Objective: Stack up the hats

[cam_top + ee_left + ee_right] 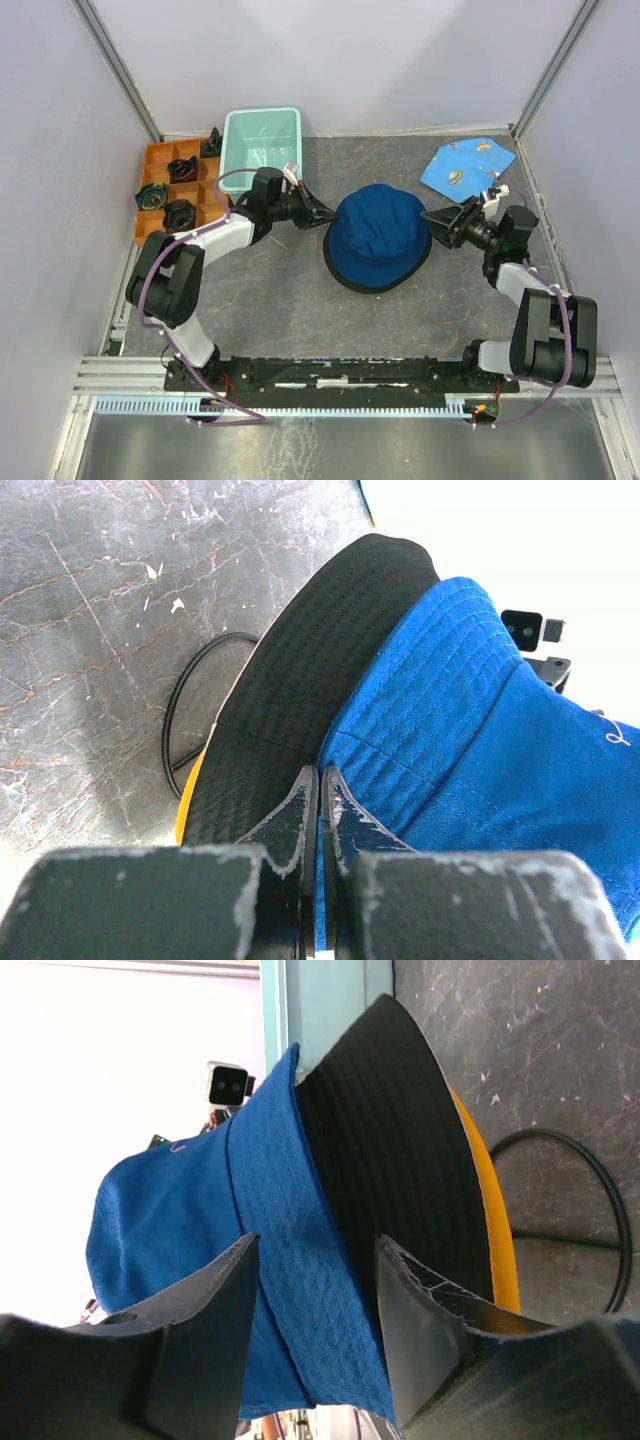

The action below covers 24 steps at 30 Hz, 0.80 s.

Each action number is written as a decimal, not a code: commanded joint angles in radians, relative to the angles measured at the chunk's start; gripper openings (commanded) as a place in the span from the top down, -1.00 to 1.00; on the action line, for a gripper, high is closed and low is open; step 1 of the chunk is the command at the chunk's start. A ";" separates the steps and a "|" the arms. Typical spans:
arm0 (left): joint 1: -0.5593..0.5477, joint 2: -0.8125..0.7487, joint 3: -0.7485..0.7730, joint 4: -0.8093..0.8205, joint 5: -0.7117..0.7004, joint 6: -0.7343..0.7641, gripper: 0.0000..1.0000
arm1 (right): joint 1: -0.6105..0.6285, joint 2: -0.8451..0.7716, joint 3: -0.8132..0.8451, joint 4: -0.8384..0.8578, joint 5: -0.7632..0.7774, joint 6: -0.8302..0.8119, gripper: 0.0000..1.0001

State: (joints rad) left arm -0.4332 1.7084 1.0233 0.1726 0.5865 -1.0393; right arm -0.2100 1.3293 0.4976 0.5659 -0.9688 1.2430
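Observation:
A stack of hats sits mid-table with a blue hat (378, 235) on top. Under it show a black brim (310, 670) and a yellow-orange edge (190, 790). My left gripper (327, 216) is at the stack's left side. Its jaws (320, 772) are shut where the blue brim (500, 740) meets the black one, with a strip of blue between them. My right gripper (438, 226) is at the right side, open. The blue brim (300, 1260) lies between its fingers (316, 1240), beside the black brim (390, 1130) and the yellow edge (480, 1180).
A mint-green tub (262, 138) stands at the back left, next to an orange compartment tray (165, 185) holding dark items. A printed light-blue cloth (465, 165) lies at the back right. A thin black ring (175, 710) rests on the table by the stack. Walls enclose three sides.

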 commanded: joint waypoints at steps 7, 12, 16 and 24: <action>0.005 0.027 0.070 0.060 0.036 -0.022 0.94 | 0.017 -0.012 -0.033 0.034 0.018 -0.022 0.99; 0.008 0.027 0.036 0.068 0.022 -0.009 0.94 | 0.017 -0.008 -0.034 -0.032 0.055 -0.064 1.00; 0.015 0.023 -0.011 0.077 0.011 0.005 0.94 | 0.017 -0.008 -0.032 -0.158 0.087 -0.151 1.00; 0.035 0.023 -0.098 0.100 0.000 0.036 0.94 | 0.017 0.021 -0.047 -0.290 0.157 -0.280 1.00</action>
State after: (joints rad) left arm -0.4194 1.7367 0.9737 0.2569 0.6094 -1.0389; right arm -0.1902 1.3281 0.4664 0.3832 -0.8928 1.0801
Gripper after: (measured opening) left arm 0.043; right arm 0.009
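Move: The right hand's open fingers straddle the right edge of the blue hat's brim. The hat's middle is about 11 cm to its left, 2 cm back and 2 cm below. The black hat sits just under it, with its middle some 6 cm lower than the hand. The patterned cloth lies about 13 cm ahead and 10 cm to the right, 15 cm down. From the left hand, already on the opposite edge, the blue hat's middle is roughly 9 cm right and 4 cm back. The right fingers shut on the blue hat's right brim edge, pinching it from wide open. The right hand then sinks with it about 4.5 cm, drawing back some 1 cm, the fingers tipping downward by several degrees. The left hand keeps its pinch on the opposite edge, rises and eases forward under 1 cm, then comes back and lowers to about 1.5 cm under its start. ##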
